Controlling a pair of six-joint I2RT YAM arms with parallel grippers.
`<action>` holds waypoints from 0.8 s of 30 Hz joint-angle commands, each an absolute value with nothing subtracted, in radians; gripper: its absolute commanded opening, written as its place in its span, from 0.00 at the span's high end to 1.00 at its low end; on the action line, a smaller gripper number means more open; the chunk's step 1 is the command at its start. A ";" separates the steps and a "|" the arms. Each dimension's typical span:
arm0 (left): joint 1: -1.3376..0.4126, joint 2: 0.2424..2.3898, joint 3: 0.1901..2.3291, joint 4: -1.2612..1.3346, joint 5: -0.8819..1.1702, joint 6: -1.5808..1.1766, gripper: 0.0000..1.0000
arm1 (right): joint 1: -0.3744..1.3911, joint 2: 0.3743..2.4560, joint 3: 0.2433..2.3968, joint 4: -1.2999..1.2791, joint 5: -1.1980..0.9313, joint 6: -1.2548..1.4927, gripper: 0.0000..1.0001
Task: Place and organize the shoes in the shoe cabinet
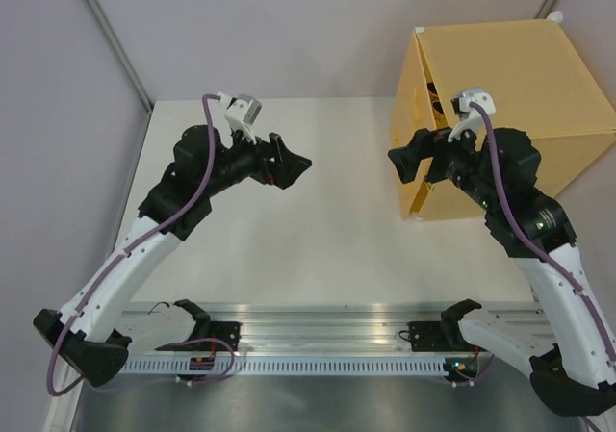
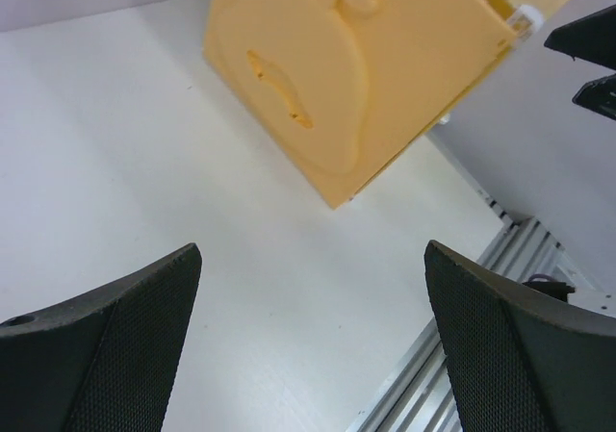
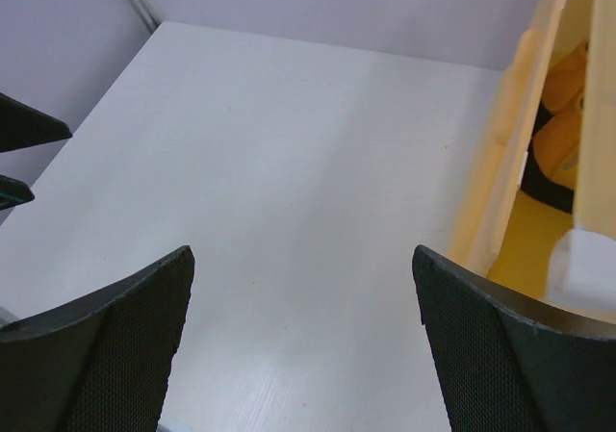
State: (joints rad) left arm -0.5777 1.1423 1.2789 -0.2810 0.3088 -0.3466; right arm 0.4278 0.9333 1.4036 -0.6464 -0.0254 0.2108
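Note:
The yellow-orange shoe cabinet stands at the back right of the white table. Its door on the left face is ajar by a narrow gap. The left wrist view shows the door's embossed outer face. Through the gap, the right wrist view shows gold-toned shoes with black parts inside the cabinet; the white shoes are hidden. My left gripper is open and empty over the table's middle. My right gripper is open and empty just in front of the door's near edge.
A white corner connector sits at the cabinet's near corner. An aluminium rail carries both arm bases along the near edge. Pale walls and a slanted metal post bound the table on the left and behind.

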 commanded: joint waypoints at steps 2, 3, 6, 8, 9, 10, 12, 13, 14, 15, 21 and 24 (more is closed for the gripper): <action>-0.574 1.013 1.198 -0.465 0.066 -0.287 0.00 | 0.426 1.012 1.417 -0.629 -0.117 0.236 0.02; -0.574 0.990 1.186 -0.481 0.046 -0.282 0.00 | 0.426 1.026 1.414 -0.623 -0.115 0.244 0.02; -0.574 0.918 1.144 -0.549 -0.024 -0.259 0.00 | 0.426 1.058 1.384 -0.582 -0.068 0.270 0.03; -0.574 0.882 1.115 -0.571 -0.069 -0.258 0.00 | 0.426 1.072 1.358 -0.558 -0.035 0.284 0.03; -0.574 0.856 1.098 -0.586 -0.092 -0.255 0.00 | 0.426 1.084 1.350 -0.548 0.024 0.308 0.03; -0.574 0.842 1.092 -0.591 -0.103 -0.253 0.00 | 0.426 1.085 1.347 -0.548 0.069 0.320 0.03; -0.574 0.822 1.083 -0.601 -0.120 -0.250 0.00 | 0.426 1.094 1.342 -0.551 0.142 0.353 0.03; -0.574 0.809 1.080 -0.606 -0.132 -0.244 0.00 | 0.426 1.094 1.335 -0.551 0.179 0.365 0.03; -0.574 0.804 1.081 -0.607 -0.138 -0.241 0.00 | 0.426 1.094 1.332 -0.551 0.233 0.373 0.03; -0.574 0.799 1.083 -0.614 -0.143 -0.233 0.00 | 0.426 1.092 1.328 -0.555 0.267 0.379 0.03; -0.574 0.790 1.103 -0.632 -0.167 -0.212 0.00 | 0.426 1.097 1.316 -0.584 0.414 0.374 0.03; -0.574 0.784 1.103 -0.635 -0.175 -0.210 0.00 | 0.426 1.100 1.307 -0.592 0.448 0.365 0.03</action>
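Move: The cabinet door stands a few centimetres ajar; the middle of its near, free edge is about 6 cm ahead of the right hand, 6 cm to its right and some 20 cm lower, the top nearly at hand height. The cabinet's white corner cap is about 6 cm ahead, 10 cm right, slightly below. Inside, a gold shoe sits roughly 15 cm ahead, 11 cm right, 12 cm lower. From the left hand the door edge is about 5 cm ahead, 34 cm right, 17 cm lower. Sink the open right gripper about 7 cm while reaching forward nearly as far, drifting slightly left at first, then swing it right and clockwise some 20 degrees, fingers tipping a little down, to bring the right finger against the door's outer face by its free edge. Meanwhile draw the open left gripper away from the cabinet, left, down and a little back, turning counter-clockwise. ##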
